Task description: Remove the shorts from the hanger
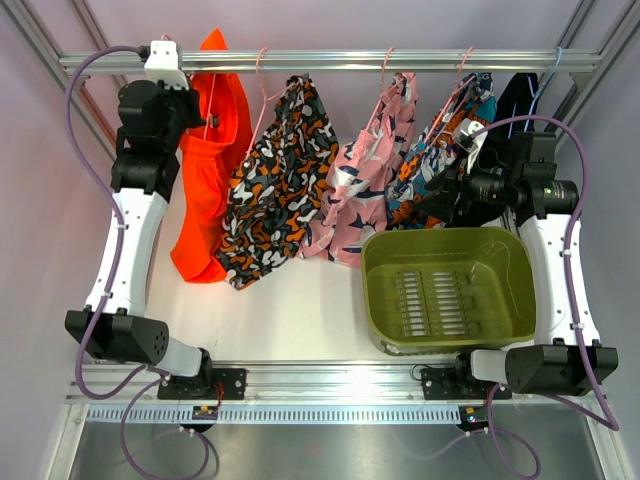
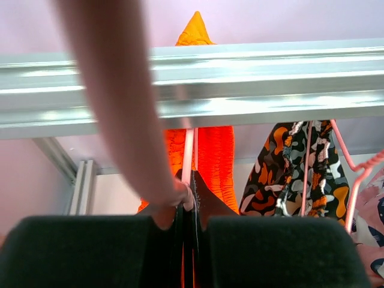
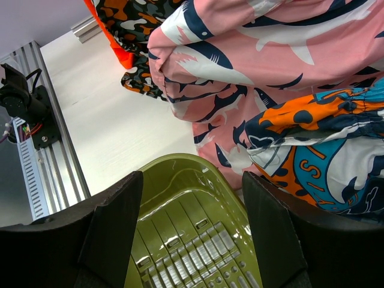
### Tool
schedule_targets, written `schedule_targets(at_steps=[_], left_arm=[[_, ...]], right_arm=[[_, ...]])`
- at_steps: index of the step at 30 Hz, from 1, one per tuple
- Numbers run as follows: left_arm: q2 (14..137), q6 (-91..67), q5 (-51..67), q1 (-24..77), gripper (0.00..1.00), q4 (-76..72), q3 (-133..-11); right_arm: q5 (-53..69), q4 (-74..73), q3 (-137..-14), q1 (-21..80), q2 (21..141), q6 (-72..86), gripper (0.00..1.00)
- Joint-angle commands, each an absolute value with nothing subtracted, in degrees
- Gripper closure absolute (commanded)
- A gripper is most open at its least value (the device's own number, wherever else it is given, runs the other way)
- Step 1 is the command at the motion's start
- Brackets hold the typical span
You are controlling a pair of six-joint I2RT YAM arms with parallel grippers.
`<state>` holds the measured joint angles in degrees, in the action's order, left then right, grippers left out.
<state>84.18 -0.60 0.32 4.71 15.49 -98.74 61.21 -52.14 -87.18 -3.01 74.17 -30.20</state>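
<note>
Several shorts hang from hangers on the top rail (image 1: 420, 61): plain orange (image 1: 205, 190), camouflage (image 1: 275, 190), pink print (image 1: 365, 190), teal-orange-navy print (image 1: 432, 160) and black (image 1: 517, 95). My left gripper (image 1: 197, 122) is up at the orange shorts' top. In the left wrist view it (image 2: 191, 201) is shut on the thin pink hanger wire (image 2: 188, 150), with orange fabric (image 2: 216, 162) behind it and in the slit. My right gripper (image 1: 468, 186) is open and empty beside the teal print shorts (image 3: 324, 150), over the basket (image 3: 180, 161).
An olive green plastic basket (image 1: 523, 275) stands on the white table at front right, under the right gripper. A blurred pink hanger hook crosses the left wrist view in front of the rail (image 2: 270, 78). Frame posts stand at both sides.
</note>
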Motion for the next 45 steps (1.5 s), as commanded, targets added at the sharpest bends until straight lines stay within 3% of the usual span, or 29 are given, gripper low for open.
schedule_targets(at_steps=[1,9,17,25,32,38,39,45], left_arm=[[80.9,1.6,-2.0,4.6,1.00,13.5,-101.5],[76.0,2.3,-3.0,4.6,1.00,22.1,-96.0],[63.0,0.3,-19.1,4.6,1.00,26.6,-82.3],[52.0,-12.9,-27.0,4.6,1.00,37.7,-77.0],[43.5,-12.6,-30.0,4.6,1.00,38.5,-75.0],[39.1,-8.8,-19.6,4.6,1.00,31.2,-75.0],[38.2,-7.7,-11.2,4.6,1.00,26.3,-74.2],[37.8,-8.1,9.4,4.6,1.00,21.6,-76.8]], right_arm=[[63.5,-51.6,-87.2,-2.9,74.3,-30.5,0.25],[64.9,-52.7,-87.3,-2.9,74.9,-31.7,0.25],[69.5,-70.0,-91.2,-2.3,79.3,-48.2,0.27],[65.4,-69.2,-91.0,1.7,80.1,-48.6,0.28],[65.6,-68.6,-92.1,5.8,80.8,-48.7,0.28],[64.9,-70.3,-92.7,12.5,81.6,-51.4,0.28],[64.8,-70.0,-92.6,14.0,81.6,-51.4,0.28],[65.7,-69.3,-93.4,15.3,82.5,-51.1,0.28]])
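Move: The left gripper already pinches the orange shorts' hanger, with the shorts hanging some 20 cm below, about 4 cm right and 4 cm ahead of it; the rail runs about 8 cm straight ahead at roughly hand height, and the patterned shorts hang about 18 cm right, 3 cm farther out and 20 cm lower. From the open right gripper, the orange shorts lie roughly 43 cm left, 18 cm ahead and 10 cm lower; the basket is about 11 cm right, 6 cm back and 30 cm below. Keep the left gripper shut on the hanger and draw it about 24 cm back from the rail, dipping and swinging left while it turns counter-clockwise, then rise and come back right, undoing most of the turn. Meanwhile bring the open right gripper left and back, slightly down, towards the shorts, turning it some 25 degrees counter-clockwise. ##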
